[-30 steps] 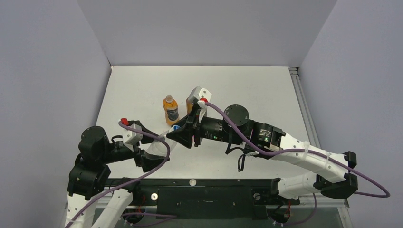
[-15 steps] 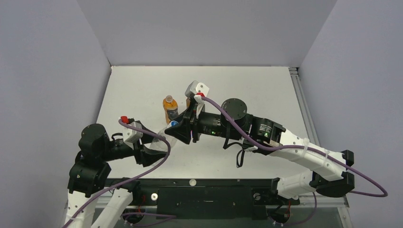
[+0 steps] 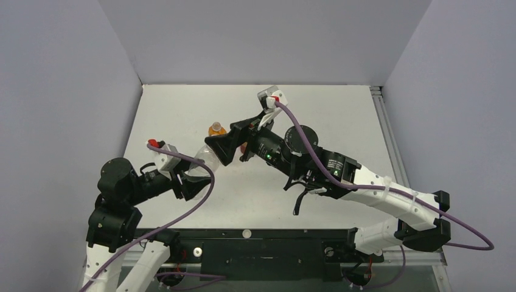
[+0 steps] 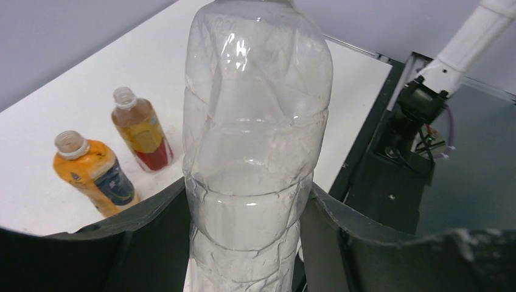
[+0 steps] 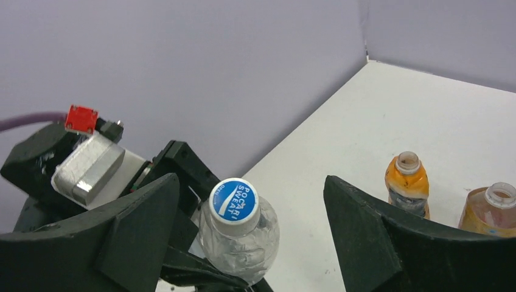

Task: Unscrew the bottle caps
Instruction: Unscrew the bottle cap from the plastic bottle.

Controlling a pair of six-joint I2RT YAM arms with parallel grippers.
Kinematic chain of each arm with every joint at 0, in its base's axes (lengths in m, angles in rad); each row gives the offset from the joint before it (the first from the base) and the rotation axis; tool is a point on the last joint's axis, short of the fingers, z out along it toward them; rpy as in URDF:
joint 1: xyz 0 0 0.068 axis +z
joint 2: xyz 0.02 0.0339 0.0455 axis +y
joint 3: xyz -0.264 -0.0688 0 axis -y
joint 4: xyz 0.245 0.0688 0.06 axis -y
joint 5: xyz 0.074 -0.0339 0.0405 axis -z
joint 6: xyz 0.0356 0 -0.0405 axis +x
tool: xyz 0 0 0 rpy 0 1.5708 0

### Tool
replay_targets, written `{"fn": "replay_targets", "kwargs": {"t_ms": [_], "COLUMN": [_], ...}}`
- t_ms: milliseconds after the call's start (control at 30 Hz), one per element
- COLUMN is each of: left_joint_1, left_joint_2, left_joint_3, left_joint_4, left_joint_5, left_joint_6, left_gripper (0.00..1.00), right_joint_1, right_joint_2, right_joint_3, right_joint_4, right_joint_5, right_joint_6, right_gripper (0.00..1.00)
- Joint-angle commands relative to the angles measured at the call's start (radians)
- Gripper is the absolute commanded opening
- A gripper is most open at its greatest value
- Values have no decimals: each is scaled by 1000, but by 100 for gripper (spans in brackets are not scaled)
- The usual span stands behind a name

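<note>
A clear bottle [image 4: 255,152] stands tilted above the table's near left, and my left gripper [image 4: 248,185] is shut on its lower body. Its blue cap [image 5: 234,201] sits on the neck. My right gripper [image 5: 251,182] is open, its two fingers wide apart on either side of the cap and touching nothing. In the top view the right gripper [image 3: 222,146] covers the cap, and the clear bottle [image 3: 207,157] shows just below it, held by the left gripper [image 3: 193,182]. The orange bottle [image 5: 406,185] and the reddish-brown bottle [image 5: 496,210] stand upright with bare necks.
The two standing bottles sit close together mid-table, just beyond the right gripper; the orange bottle [image 3: 216,129] shows in the top view. Grey walls [image 3: 261,36] close the table on three sides. A black rail [image 3: 268,243] runs along the near edge.
My right gripper has opened off the blue cap and risen toward the far side. The left gripper has closed tighter on the clear bottle and moved it slightly toward the far side.
</note>
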Motion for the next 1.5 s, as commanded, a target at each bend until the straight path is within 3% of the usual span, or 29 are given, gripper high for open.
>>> {"fn": "replay_targets", "kwargs": {"t_ms": [0,133,233,300,633,833,1167,1300,1400,1467], "left_joint_1": [3,2,3,3,2,2,2,2,3,3], "left_joint_2": [-5,-32,-34,-31,-21,-17,-26,-21,-4,13], "left_joint_3": [-8,-30,-30,-28,-36,-35,-28,-9,9,11], "left_joint_4": [103,135,140,144,171,167,168,182,224,290], "left_joint_5": [-161,-197,-203,-204,-208,-196,-182,-80,133,250], "left_joint_6": [13,11,13,11,-10,-10,-69,-146,-229,-326], "left_gripper": [8,8,8,8,8,8,8,8,8,8], "right_joint_1": [28,31,31,31,31,29,11,-30,-69,-79], "right_joint_2": [38,58,83,98,143,160,150,87,19,-22], "right_joint_3": [79,85,124,136,176,191,167,88,30,-17], "right_joint_4": [20,33,24,21,20,12,24,102,174,220], "right_joint_5": [210,214,211,209,180,173,116,-69,-344,-440], "right_joint_6": [99,128,136,139,142,135,113,59,41,24], "right_gripper": [83,75,61,58,57,50,21,18,19,19]}}
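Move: The blue cap on the clear bottle in the left grip sits between the right hand's open fingers, about 2 cm to the left, 1 cm back and level with them. The orange bottle stands some 17 cm ahead and 5 cm left, the red-yellow bottle 18 cm ahead and 4 cm right, both roughly 28 cm lower. From the left hand the cap is around 5 cm ahead, 3 cm right and 10 cm up. Both hands go some 3 cm forward and left; right fingers pinch the bottle cap, then both draw back. ##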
